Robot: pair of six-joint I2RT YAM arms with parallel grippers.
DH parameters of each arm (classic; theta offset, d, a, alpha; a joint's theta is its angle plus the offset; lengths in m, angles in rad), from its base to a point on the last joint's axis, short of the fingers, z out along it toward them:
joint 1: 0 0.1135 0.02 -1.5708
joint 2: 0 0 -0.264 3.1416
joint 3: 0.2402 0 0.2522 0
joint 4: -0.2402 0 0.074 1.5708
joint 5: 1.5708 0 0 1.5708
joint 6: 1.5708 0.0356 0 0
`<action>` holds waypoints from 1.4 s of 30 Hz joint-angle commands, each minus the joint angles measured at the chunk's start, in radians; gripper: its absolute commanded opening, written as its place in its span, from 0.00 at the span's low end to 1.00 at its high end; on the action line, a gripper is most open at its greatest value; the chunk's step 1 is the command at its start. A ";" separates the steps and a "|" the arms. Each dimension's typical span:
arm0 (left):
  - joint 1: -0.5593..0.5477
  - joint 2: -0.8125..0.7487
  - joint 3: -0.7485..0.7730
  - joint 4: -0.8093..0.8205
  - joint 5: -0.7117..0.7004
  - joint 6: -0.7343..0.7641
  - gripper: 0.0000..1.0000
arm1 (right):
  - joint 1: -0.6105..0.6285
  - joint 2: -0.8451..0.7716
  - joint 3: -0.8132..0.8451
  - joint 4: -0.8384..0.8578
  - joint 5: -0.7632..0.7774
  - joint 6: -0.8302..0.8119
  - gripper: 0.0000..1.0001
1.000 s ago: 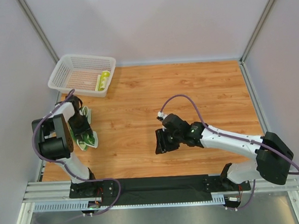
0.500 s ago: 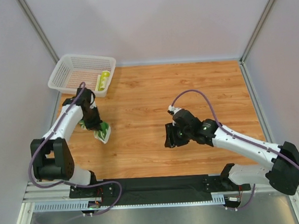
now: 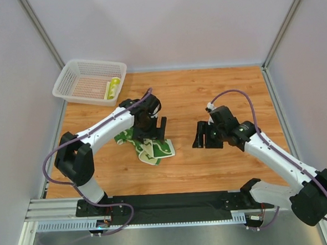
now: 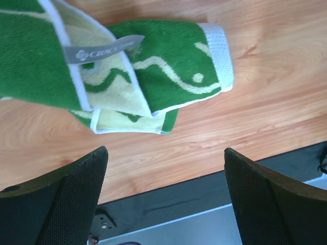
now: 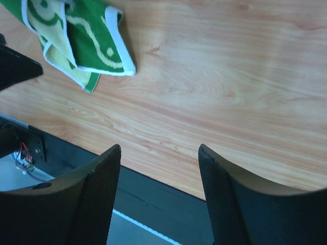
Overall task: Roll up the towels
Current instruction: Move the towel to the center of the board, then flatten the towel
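Note:
A cream towel with green swirls [image 3: 153, 149] lies loosely crumpled and folded over itself on the wooden table, left of centre. My left gripper [image 3: 151, 131] hangs open just above its far edge, holding nothing. In the left wrist view the towel [image 4: 153, 71] with its grey label lies beyond the wide-open gripper [image 4: 163, 153]. My right gripper [image 3: 206, 139] stands open to the right of the towel, apart from it. In the right wrist view the towel [image 5: 76, 35] sits at the top left, beyond the gripper [image 5: 158, 148]. A bright yellow-green rolled towel [image 3: 113, 88] lies in the basket.
A white mesh basket [image 3: 88, 64] stands at the back left corner of the table. Grey walls close in the table on three sides. The black and metal base rail [image 3: 174, 202] runs along the near edge.
My left arm carried the patterned towel from the table's left edge to the middle, then opened and let it drop. My right gripper drew back to the right and opened wider.

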 commanded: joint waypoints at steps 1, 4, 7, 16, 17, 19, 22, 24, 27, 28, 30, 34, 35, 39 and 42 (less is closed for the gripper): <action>0.014 -0.090 -0.012 -0.032 -0.061 -0.035 0.99 | 0.000 0.027 -0.039 0.061 -0.143 0.031 0.64; 0.014 -0.158 -0.138 0.005 -0.064 -0.058 0.98 | 0.009 0.074 -0.092 0.156 -0.214 0.067 0.64; 0.012 -0.262 -0.284 0.075 -0.059 -0.092 0.96 | 0.049 0.175 -0.087 0.227 -0.255 0.081 0.64; 0.012 -0.511 -0.460 0.114 -0.056 -0.139 0.92 | 0.118 0.484 0.063 0.308 -0.219 0.052 0.63; 0.014 -0.522 -0.457 0.103 -0.067 -0.132 0.92 | 0.119 0.511 0.074 0.320 -0.220 0.046 0.63; 0.014 -0.558 -0.446 0.070 -0.079 -0.110 0.92 | 0.118 0.579 0.118 0.327 -0.223 0.037 0.61; 0.014 -0.594 -0.438 0.034 -0.099 -0.086 0.93 | 0.121 0.645 0.169 0.327 -0.231 0.031 0.59; 0.014 -0.611 -0.438 0.013 -0.124 -0.076 0.93 | 0.121 0.672 0.180 0.334 -0.239 0.032 0.58; 0.014 -0.633 -0.446 0.007 -0.124 -0.072 0.94 | 0.125 0.697 0.194 0.350 -0.254 0.043 0.56; 0.012 -0.638 -0.452 0.007 -0.124 -0.072 0.94 | 0.129 0.712 0.198 0.351 -0.254 0.045 0.54; 0.014 -0.650 -0.457 0.005 -0.125 -0.069 0.94 | 0.138 0.725 0.206 0.351 -0.254 0.048 0.50; 0.012 -0.663 -0.457 -0.007 -0.139 -0.061 0.94 | 0.152 0.748 0.207 0.359 -0.257 0.054 0.42; 0.012 -0.670 -0.458 -0.015 -0.142 -0.060 0.94 | 0.152 0.748 0.207 0.359 -0.257 0.057 0.40; 0.015 -0.690 -0.458 -0.024 -0.161 -0.053 0.95 | 0.153 0.743 0.224 0.347 -0.254 0.040 0.00; 0.025 -0.707 -0.461 -0.029 -0.162 -0.056 0.96 | 0.133 0.725 0.301 0.256 -0.205 -0.021 0.00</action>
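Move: The green towel lies bunched on the board, its middle about 6 cm ahead of the right hand and 24 cm to its left, some 12 cm lower. Its near right corner is closer: about 2 cm ahead and 12 cm left of that hand, with the pale flap's near tip roughly 7 cm left of the corner and 3 cm nearer the base. From the left hand, open just above, the towel's middle is about 2 cm ahead, 4 cm left and 10 cm below. The towel's near right corner is pinched by the right hand, which sweeps about 12 cm left and 11 cm down, first easing back, then reaching forward; it steepens its fingers by some 20 degrees and closes them only at the end. Meanwhile the left hand, fingers still wide open, backs away leftward and towards the base, dipping slightly before rising. ##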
